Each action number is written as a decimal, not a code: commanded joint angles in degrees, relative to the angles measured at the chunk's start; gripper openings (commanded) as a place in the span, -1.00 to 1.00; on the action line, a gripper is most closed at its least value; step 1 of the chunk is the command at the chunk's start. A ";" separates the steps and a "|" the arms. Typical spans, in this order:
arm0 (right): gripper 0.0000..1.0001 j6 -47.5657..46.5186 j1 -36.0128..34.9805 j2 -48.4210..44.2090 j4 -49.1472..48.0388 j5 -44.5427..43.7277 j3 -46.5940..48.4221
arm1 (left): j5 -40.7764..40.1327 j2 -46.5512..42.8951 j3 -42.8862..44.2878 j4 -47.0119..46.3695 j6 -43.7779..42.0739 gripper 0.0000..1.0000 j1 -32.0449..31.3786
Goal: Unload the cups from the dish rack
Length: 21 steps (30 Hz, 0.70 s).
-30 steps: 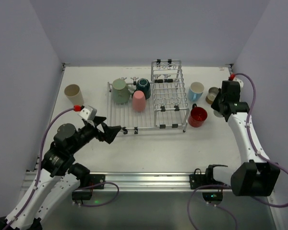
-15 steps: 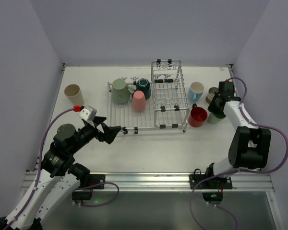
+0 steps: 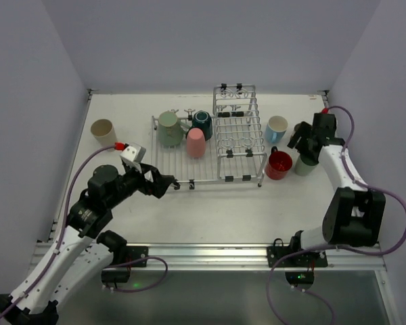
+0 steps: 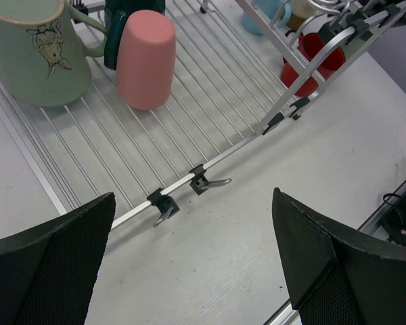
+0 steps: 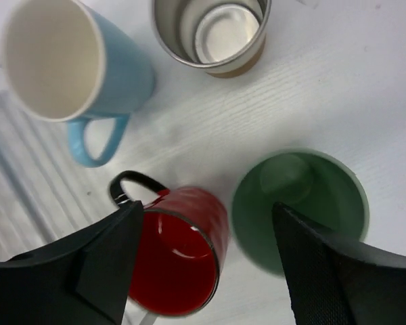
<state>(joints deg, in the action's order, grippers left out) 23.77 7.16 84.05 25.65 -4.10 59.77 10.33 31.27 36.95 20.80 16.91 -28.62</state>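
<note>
The wire dish rack (image 3: 238, 145) holds a sage green mug (image 3: 168, 128), a dark teal cup (image 3: 202, 123) and an upside-down pink cup (image 3: 195, 143). The left wrist view shows the rack (image 4: 210, 101), the green mug (image 4: 34, 54) and the pink cup (image 4: 143, 59). My left gripper (image 3: 164, 184) is open and empty above the table at the rack's front edge (image 4: 193, 264). My right gripper (image 3: 300, 139) is open and empty (image 5: 206, 271) above a red mug (image 5: 176, 257) and a green cup (image 5: 301, 210), both upright on the table.
A light blue mug (image 5: 74, 64) and a steel cup (image 5: 213, 34) stand right of the rack beside the red mug (image 3: 279, 164) and the green cup (image 3: 304, 164). A beige cup (image 3: 103, 131) stands at the far left. Walls enclose the table.
My right gripper has come off the green cup, which now stands by the red mug, and has moved back and left. My left gripper has moved closer to the rack's front edge.
</note>
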 commanded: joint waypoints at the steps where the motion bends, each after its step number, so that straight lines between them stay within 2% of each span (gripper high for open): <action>1: 0.61 2.24 0.14 -11.85 -3.23 3.56 -0.17 | -0.05 4.14 4.53 -1.19 0.84 1.00 0.15; 4: 0.81 3.65 0.05 -18.72 -5.33 5.66 -3.06 | -0.04 8.10 7.08 -2.33 3.13 1.00 0.06; 5: 0.98 4.09 0.05 -23.79 -6.04 8.55 -4.12 | -0.31 9.24 7.61 -2.77 4.00 1.00 0.06; 11: 0.98 9.10 -0.04 -43.49 -12.90 24.29 -13.62 | -1.80 20.47 8.31 -11.20 10.60 1.00 -0.03; 15: 0.98 10.68 -0.13 -50.02 -14.57 31.50 -17.83 | -6.70 29.18 11.20 -15.78 12.36 1.00 -1.78; 21: 0.98 12.00 -0.21 -54.96 -16.68 37.92 -22.15 | -16.19 43.60 19.63 -18.60 9.12 1.00 -5.73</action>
<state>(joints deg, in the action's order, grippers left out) 33.45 7.07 30.30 12.12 25.96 39.35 1.83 71.02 50.41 7.86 27.42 -32.53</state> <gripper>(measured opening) 0.990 0.997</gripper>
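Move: Ahead of the open left hand stands the pink cup, some 16 cm farther out, 8 cm to the right and 15 cm lower. The green mug is about 10 cm left of that cup and 5 cm farther out, the dark teal mug some 6 cm beyond it and 2 cm to its right. From the right hand the pink cup lies about 35 cm left and 3 cm ahead; the light green cup sits about 6 cm below, 4 cm right and 2 cm back, the red mug 6 cm left and 3 cm back. Reaching over the dish rack's front rail, the left hand heads forward and right for the pink cup, fingers wide, first nearly level, then sinking 5 cm and tipping down some 15 degrees. The right hand rises about 18 cm off the light green cup while finishing its opening, then draws back and left past the red mug, its fingers swinging up from steeply down to face the rack. ##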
